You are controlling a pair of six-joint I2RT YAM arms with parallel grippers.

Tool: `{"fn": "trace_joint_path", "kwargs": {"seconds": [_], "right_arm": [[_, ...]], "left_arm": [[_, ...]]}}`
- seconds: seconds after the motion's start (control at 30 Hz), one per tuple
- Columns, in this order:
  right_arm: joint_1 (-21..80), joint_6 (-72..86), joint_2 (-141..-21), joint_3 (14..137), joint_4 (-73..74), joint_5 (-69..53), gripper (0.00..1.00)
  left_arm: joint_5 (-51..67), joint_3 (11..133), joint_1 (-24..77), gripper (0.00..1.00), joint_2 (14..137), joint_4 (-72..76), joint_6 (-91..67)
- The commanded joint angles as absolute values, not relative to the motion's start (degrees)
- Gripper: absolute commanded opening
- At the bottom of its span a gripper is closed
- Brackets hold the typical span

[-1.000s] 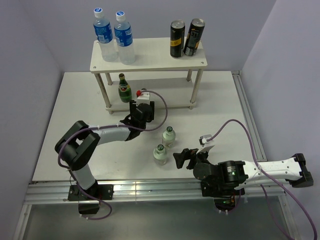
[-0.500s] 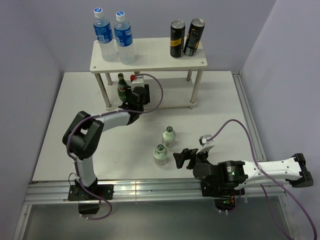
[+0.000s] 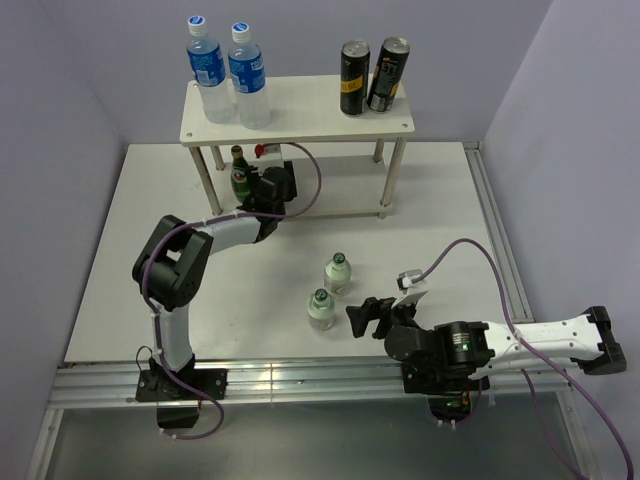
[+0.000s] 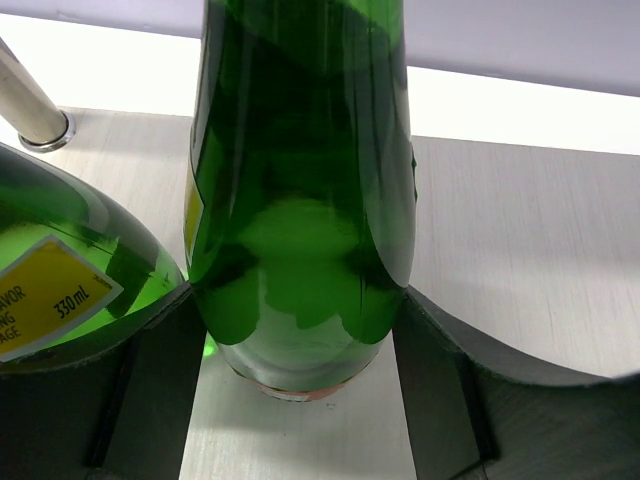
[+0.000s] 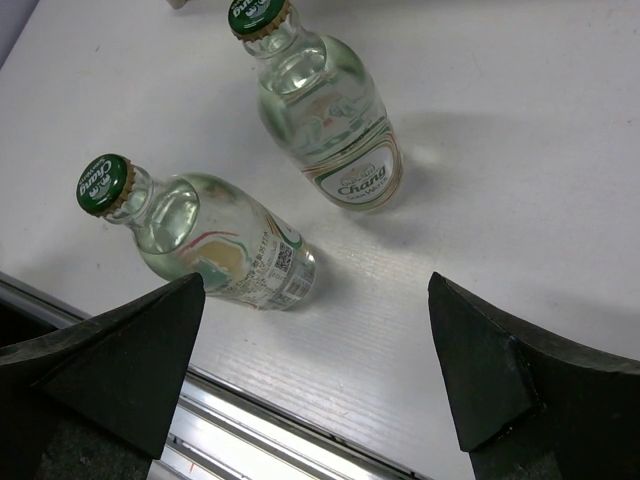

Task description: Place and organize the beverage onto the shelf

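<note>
The cream shelf (image 3: 310, 105) carries two blue-label bottles (image 3: 228, 72) on the left of its top board. My left gripper (image 4: 300, 335) reaches over the lower board (image 4: 520, 250) and is shut on a dark green bottle (image 4: 300, 200). That bottle's base is at or just above the board. A second green bottle (image 4: 60, 270) with a yellow label leans against the left finger. From above, one green bottle (image 3: 238, 172) shows just left of the left gripper (image 3: 268, 183). Two clear glass bottles (image 3: 339, 272) (image 3: 320, 308) stand on the table. My right gripper (image 3: 365, 315) is open beside the nearer one (image 5: 210, 245).
Two dark cans (image 3: 355, 78) (image 3: 388, 75) stand on the right of the top board. A shelf leg (image 4: 30, 110) rises at the back left of the lower board. A metal rail (image 3: 300, 378) runs along the table's near edge, and walls close in the left and right sides.
My left arm has moved back and left from the shelf's front, taking the green bottle in over the lower board. The right arm and the clear bottles have not moved.
</note>
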State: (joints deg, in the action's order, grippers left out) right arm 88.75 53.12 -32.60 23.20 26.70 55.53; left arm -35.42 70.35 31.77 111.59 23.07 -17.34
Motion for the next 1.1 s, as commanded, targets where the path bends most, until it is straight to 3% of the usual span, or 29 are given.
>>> {"fn": "trace_joint_path", "kwargs": {"seconds": [0.0, 0.1, 0.17, 0.27, 0.4, 0.47, 0.53, 0.57, 0.67, 1.07], "right_arm": [[89.1, 54.3, -33.0, 23.9, 26.7, 58.1, 1.00], [89.1, 54.3, -33.0, 23.9, 26.8, 58.2, 1.00], [89.2, 54.3, -32.9, 23.9, 26.7, 58.2, 1.00], [89.1, 54.3, -32.8, 23.9, 26.8, 58.3, 1.00], [89.2, 54.5, -32.9, 23.9, 26.9, 58.3, 1.00], [89.2, 54.6, -32.9, 24.0, 27.0, 58.3, 1.00], [89.1, 54.6, -32.8, 23.9, 27.0, 58.4, 1.00], [89.1, 54.5, -32.9, 24.0, 27.0, 58.3, 1.00], [89.1, 54.6, -32.9, 24.0, 27.0, 58.4, 1.00], [89.2, 54.8, -32.3, 23.8, 27.2, 58.9, 1.00]], "left_arm": [[-35.5, 70.0, 31.4, 0.06, 109.2, 30.4, -18.5], [-35.2, 66.7, 31.5, 0.20, 107.4, 32.1, -19.2], [-34.9, 64.9, 31.5, 0.39, 107.1, 32.9, -19.3], [-35.2, 64.4, 31.5, 0.53, 107.5, 32.4, -19.7], [-34.9, 62.8, 31.6, 0.58, 107.4, 32.9, -20.3], [-35.1, 62.1, 31.8, 0.71, 107.5, 33.2, -20.3], [-35.1, 61.8, 32.0, 0.74, 107.7, 33.1, -20.4], [-35.0, 61.5, 32.1, 0.82, 107.7, 33.1, -20.4], [-36.2, 60.8, 33.1, 0.93, 107.4, 32.9, -19.7], [-44.1, 55.2, 40.1, 0.98, 99.5, 29.8, -18.7]]}}
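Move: Held upright between the left fingers, the green bottle is already over its spot on the lower shelf board, which lies straight beneath that hand, about 5 cm down. The first green bottle stands level with it, some 7 cm to the left; the front-left shelf post is about 13 cm to the left and 4 cm nearer the base. From the idle right hand, the held bottle is roughly 34 cm ahead and 20 cm to the left. Easing the green bottle about half a centimetre down and 1 cm back, the left hand then opens its fingers wide and lets go. It draws straight back out from between the boards, some 5 cm more, drifting nearly 2 cm to the right; it dips about 2 cm below the release height and starts to rise again at the end. ##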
